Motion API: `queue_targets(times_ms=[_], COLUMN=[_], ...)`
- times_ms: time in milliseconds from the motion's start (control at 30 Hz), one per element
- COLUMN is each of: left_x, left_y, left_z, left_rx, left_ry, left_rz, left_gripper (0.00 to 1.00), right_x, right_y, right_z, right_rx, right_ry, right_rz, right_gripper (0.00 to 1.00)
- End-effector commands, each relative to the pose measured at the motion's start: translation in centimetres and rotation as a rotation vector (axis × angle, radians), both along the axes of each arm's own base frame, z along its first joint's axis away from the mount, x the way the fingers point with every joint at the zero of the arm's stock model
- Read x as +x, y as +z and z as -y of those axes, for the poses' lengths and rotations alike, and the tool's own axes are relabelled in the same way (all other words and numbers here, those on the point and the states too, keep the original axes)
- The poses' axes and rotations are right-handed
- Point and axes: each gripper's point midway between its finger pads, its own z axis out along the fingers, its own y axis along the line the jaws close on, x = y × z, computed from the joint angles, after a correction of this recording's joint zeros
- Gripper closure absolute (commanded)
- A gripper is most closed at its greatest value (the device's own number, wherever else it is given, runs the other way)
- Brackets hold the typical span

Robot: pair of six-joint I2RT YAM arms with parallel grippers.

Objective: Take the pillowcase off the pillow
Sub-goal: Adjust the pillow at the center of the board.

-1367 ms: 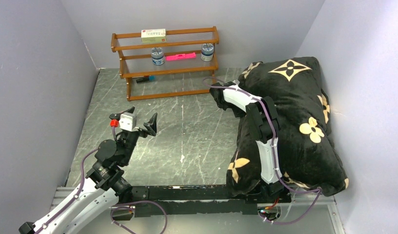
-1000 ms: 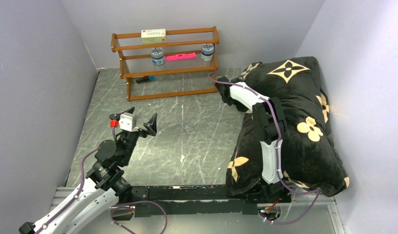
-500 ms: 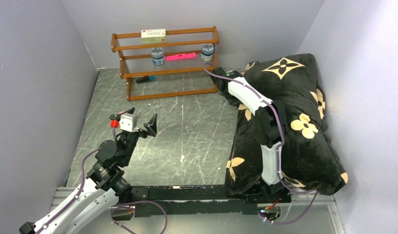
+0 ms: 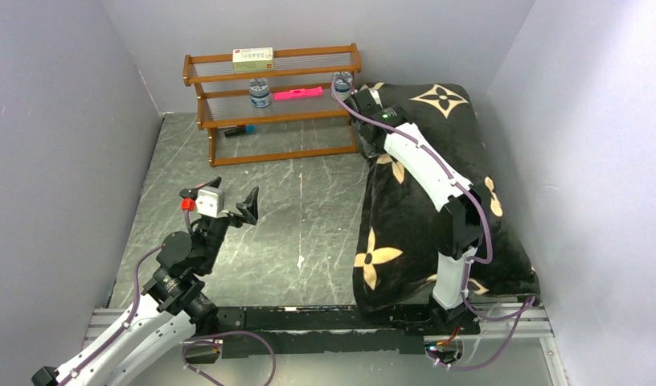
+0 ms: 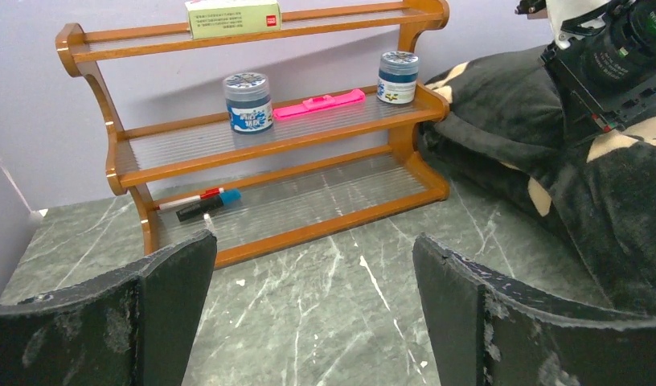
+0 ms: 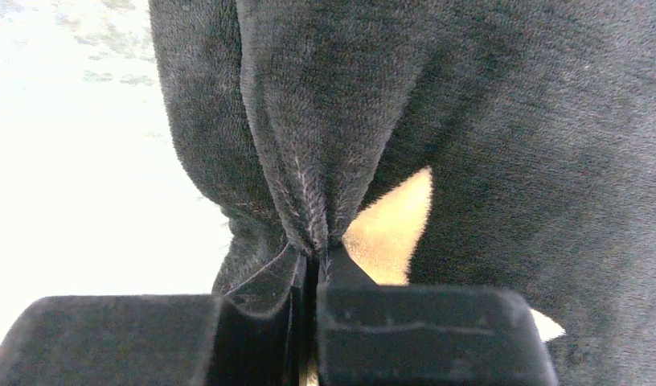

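Observation:
The pillowcase (image 4: 437,217), black plush with tan flower prints, fills the right side of the table and also shows in the left wrist view (image 5: 510,121). Its far end is pulled up beside the shelf. My right gripper (image 4: 358,98) is stretched out to that far corner. In the right wrist view it (image 6: 313,257) is shut on a bunched fold of the black fabric (image 6: 309,161). The pillow is hidden inside the case. My left gripper (image 4: 228,201) hovers over the left of the table, well away from the pillowcase. It (image 5: 309,265) is open with nothing between its fingers.
A wooden three-tier shelf (image 4: 272,104) stands at the back, right next to my right gripper. It holds a box (image 4: 252,56), two jars (image 4: 260,92), a pink tool (image 4: 297,94) and a marker (image 4: 243,129). Grey walls close in on the left, back and right.
My right arm has stretched out toward the far left, dragging the pillowcase's far end up and over to the shelf. The whole bundle has shifted left. The left arm has not moved.

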Motion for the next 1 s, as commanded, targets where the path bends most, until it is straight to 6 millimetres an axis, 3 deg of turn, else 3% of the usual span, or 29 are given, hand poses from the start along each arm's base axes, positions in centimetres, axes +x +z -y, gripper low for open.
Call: queue_targets(times_ms=[0,233,367,467,500,667,767,967], left_x=[-0.2,-0.1,0.0,0.1,0.2,0.3,0.3,0.5], left_y=[1.2,1.1,0.9,0.7,0.7,0.5,0.5,0.1], left_z=[-0.4,-0.3,-0.1,0.1,0.1,0.1,0.2,0.7], left_rx=[-0.022,-0.015,-0.012,-0.005,-0.002,0.003,0.004,0.022], left_ry=[0.016,0.011,0.009,0.003,0.005,0.011,0.006,-0.010], left_rz=[0.042,0.036,0.030,0.023,0.022,0.017,0.016,-0.001], left_gripper=[0.03,0.03,0.03,0.03,0.03,0.03,0.03,0.03], right_x=[1.8,2.6,2.9,3.5,3.5,3.3,3.0,1.6], right_y=[5.7,6.1,7.3,8.1,8.3,8.9,8.6,10.3], right_z=[-5.5,-8.5,-10.7,-10.4,-10.1,-6.8,-3.4,4.7], right_rx=[0.263,0.422,0.550,0.546,0.537,0.499,0.524,0.545], right_ry=[0.100,0.121,0.146,0.125,0.120,0.084,0.046,-0.046], right_rz=[0.209,0.226,0.255,0.281,0.286,0.292,0.268,0.318], right_gripper=[1.00,1.00,1.00,0.98,0.92,0.55,0.38,0.09])
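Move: The right hand has the pillow's far-left edge shut in its fingers. The centre of the board, where the pillow is to go, lies about 15 cm to its left, 11 cm back and 21 below. The pillow's middle is some 14 cm right of the hand, 9 back and 12 below; the rack's middle is about 22 left and 9 ahead. From the left hand, the board's centre is some 19 cm right, 4 ahead and 30 below. Still pinching the dark cloth at the pillow's left edge, the right hand drags it left by about 6 cm, towards the rack side, creeping slightly forward as its left side rolls up. The fingers then open wide and let go, and the hand lifts some 7 cm, swinging back right over the pillow by about as much, with the roll reaching nearly 30 degrees. ##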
